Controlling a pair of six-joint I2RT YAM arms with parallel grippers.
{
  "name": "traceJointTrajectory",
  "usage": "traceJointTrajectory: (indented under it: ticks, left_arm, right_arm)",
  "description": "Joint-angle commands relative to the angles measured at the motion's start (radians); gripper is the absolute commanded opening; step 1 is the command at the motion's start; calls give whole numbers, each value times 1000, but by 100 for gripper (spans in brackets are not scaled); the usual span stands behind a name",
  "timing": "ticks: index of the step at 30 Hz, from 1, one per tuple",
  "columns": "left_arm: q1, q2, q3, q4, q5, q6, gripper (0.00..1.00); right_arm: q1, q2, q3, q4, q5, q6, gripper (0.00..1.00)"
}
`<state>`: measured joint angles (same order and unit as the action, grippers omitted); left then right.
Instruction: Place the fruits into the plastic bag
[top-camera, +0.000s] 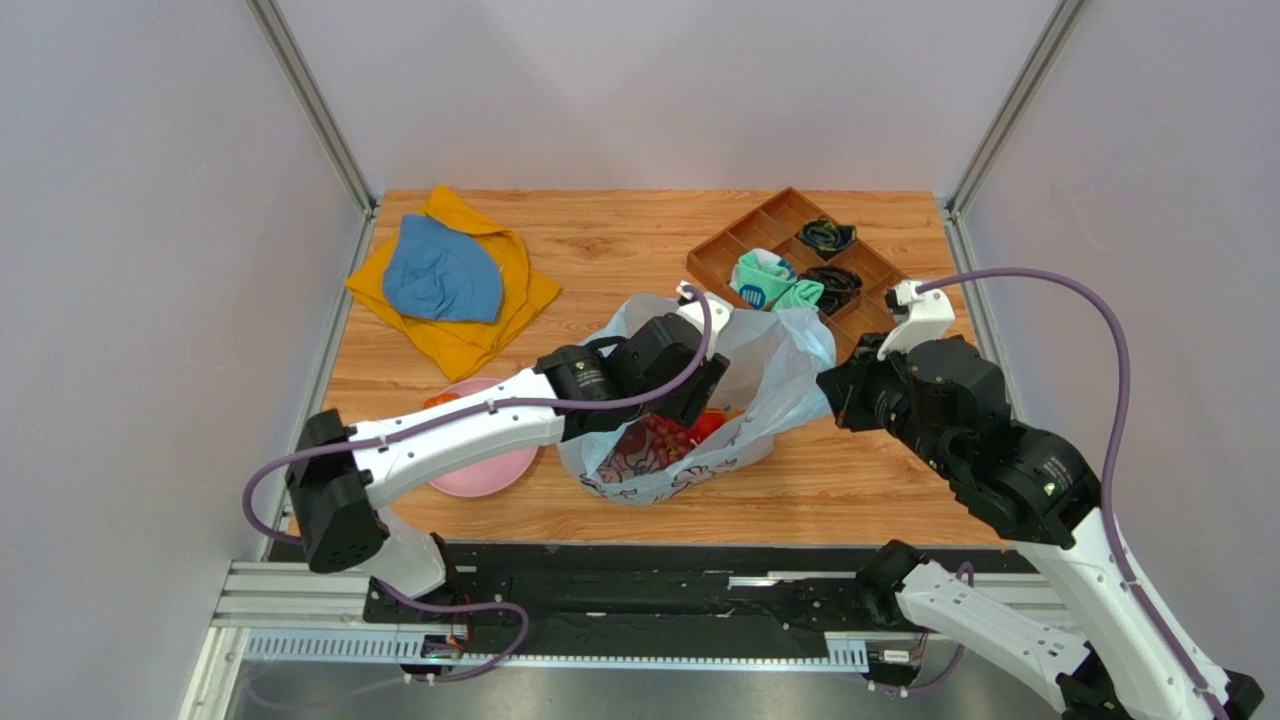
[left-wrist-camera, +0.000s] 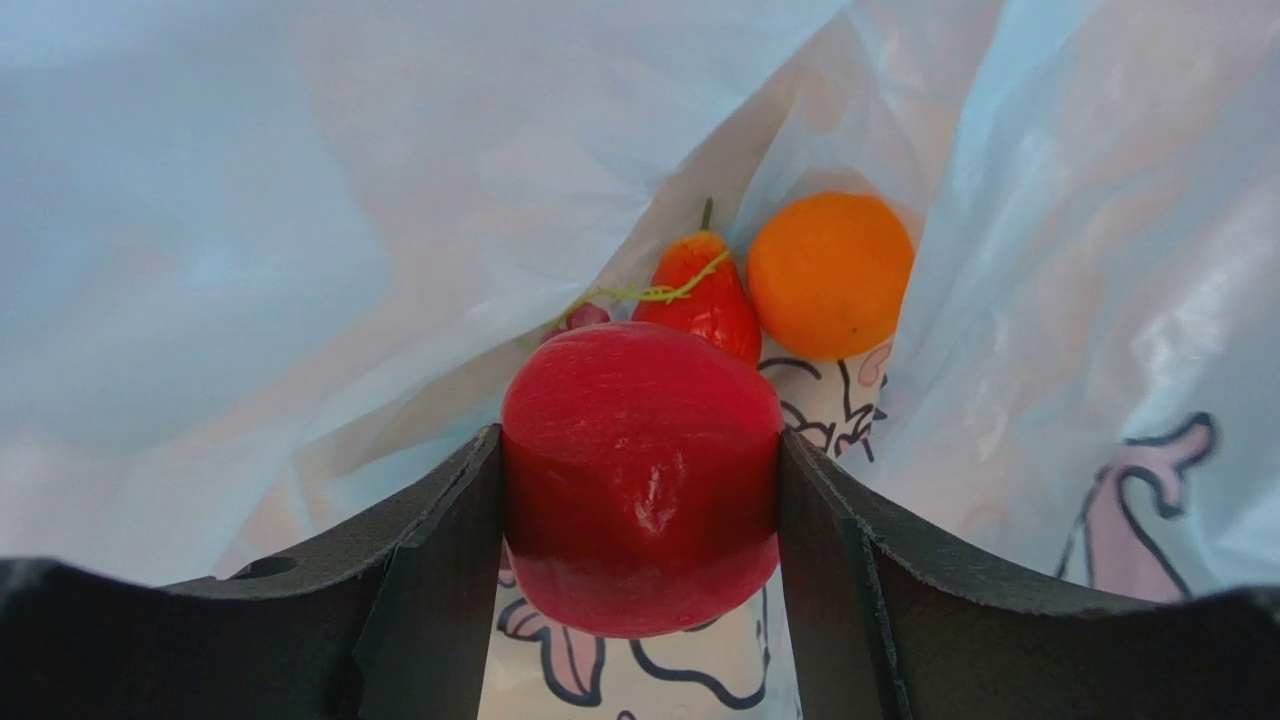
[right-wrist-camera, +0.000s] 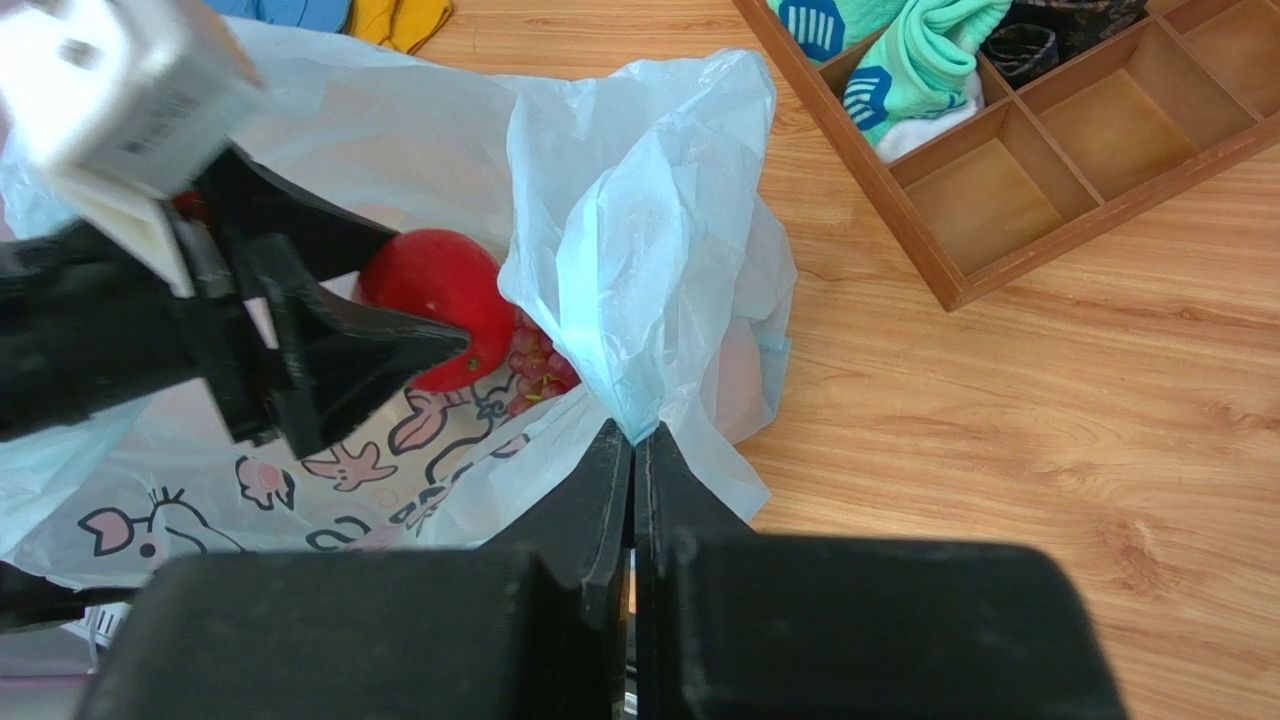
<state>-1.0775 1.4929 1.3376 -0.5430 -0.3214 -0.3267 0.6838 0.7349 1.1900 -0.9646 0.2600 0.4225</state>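
The pale blue plastic bag (top-camera: 774, 368) with its cartoon print lies at the table's middle, mouth held open. My left gripper (top-camera: 703, 393) reaches inside it, shut on a red apple (left-wrist-camera: 639, 473) that hangs high above the bag's printed floor. Deeper in the bag lie an orange (left-wrist-camera: 830, 273), another red fruit (left-wrist-camera: 706, 300) and a few grapes (right-wrist-camera: 534, 360) on a green stem. My right gripper (right-wrist-camera: 633, 438) is shut on a pinched fold of the bag's (right-wrist-camera: 646, 255) rim, lifting it on the right side. The apple (right-wrist-camera: 436, 293) also shows from the right wrist.
A pink plate (top-camera: 496, 468) sits left of the bag, under my left arm. A blue cloth (top-camera: 443, 270) lies on a yellow cloth at the back left. A wooden compartment tray (top-camera: 718, 252) with socks stands at the back right.
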Motion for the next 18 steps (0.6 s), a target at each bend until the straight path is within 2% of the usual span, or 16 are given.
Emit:
traceJointTrajectory:
  ticks: [1, 8, 9, 18]
  left_arm:
    - [7, 58, -5, -15, 53, -20, 64]
    - [7, 63, -8, 3, 91, -18, 79]
    - [7, 60, -9, 5, 94, -17, 87]
    - [7, 40, -37, 37, 127, 0, 89]
  right_arm:
    - [-1, -8, 8, 9, -2, 15, 0]
    - [0, -8, 5, 7, 1, 16, 0]
    - [-1, -8, 5, 9, 2, 15, 0]
    - [-1, -6, -3, 10, -1, 18, 0]
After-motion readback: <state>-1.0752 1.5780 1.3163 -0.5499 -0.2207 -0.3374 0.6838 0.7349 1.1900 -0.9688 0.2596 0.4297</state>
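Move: Just inside the bag's mouth, the left hand already holds the big red fruit. The grapes on the bag's floor lie about 13 cm below and some 3 cm ahead of it. Also down there, the red pear-like fruit is about 5 cm ahead and 5 cm right of that hand, the orange 5 cm ahead and 9 cm right, the dark fruit 2 cm ahead and 5 cm left. From the right hand the grapes are roughly 15 cm left, 5 cm ahead and 22 cm down. Sinking about 4.5 cm deeper into the bag towards the grapes, the left hand comes nearly to a stop, its fingers tipping some 5 degrees further down. Towards the end of the descent its fingers spread wider and let go of the red fruit above the bag's floor. The right hand stays in place, still pinching the bag's rim shut between its fingers to hold the mouth open. ##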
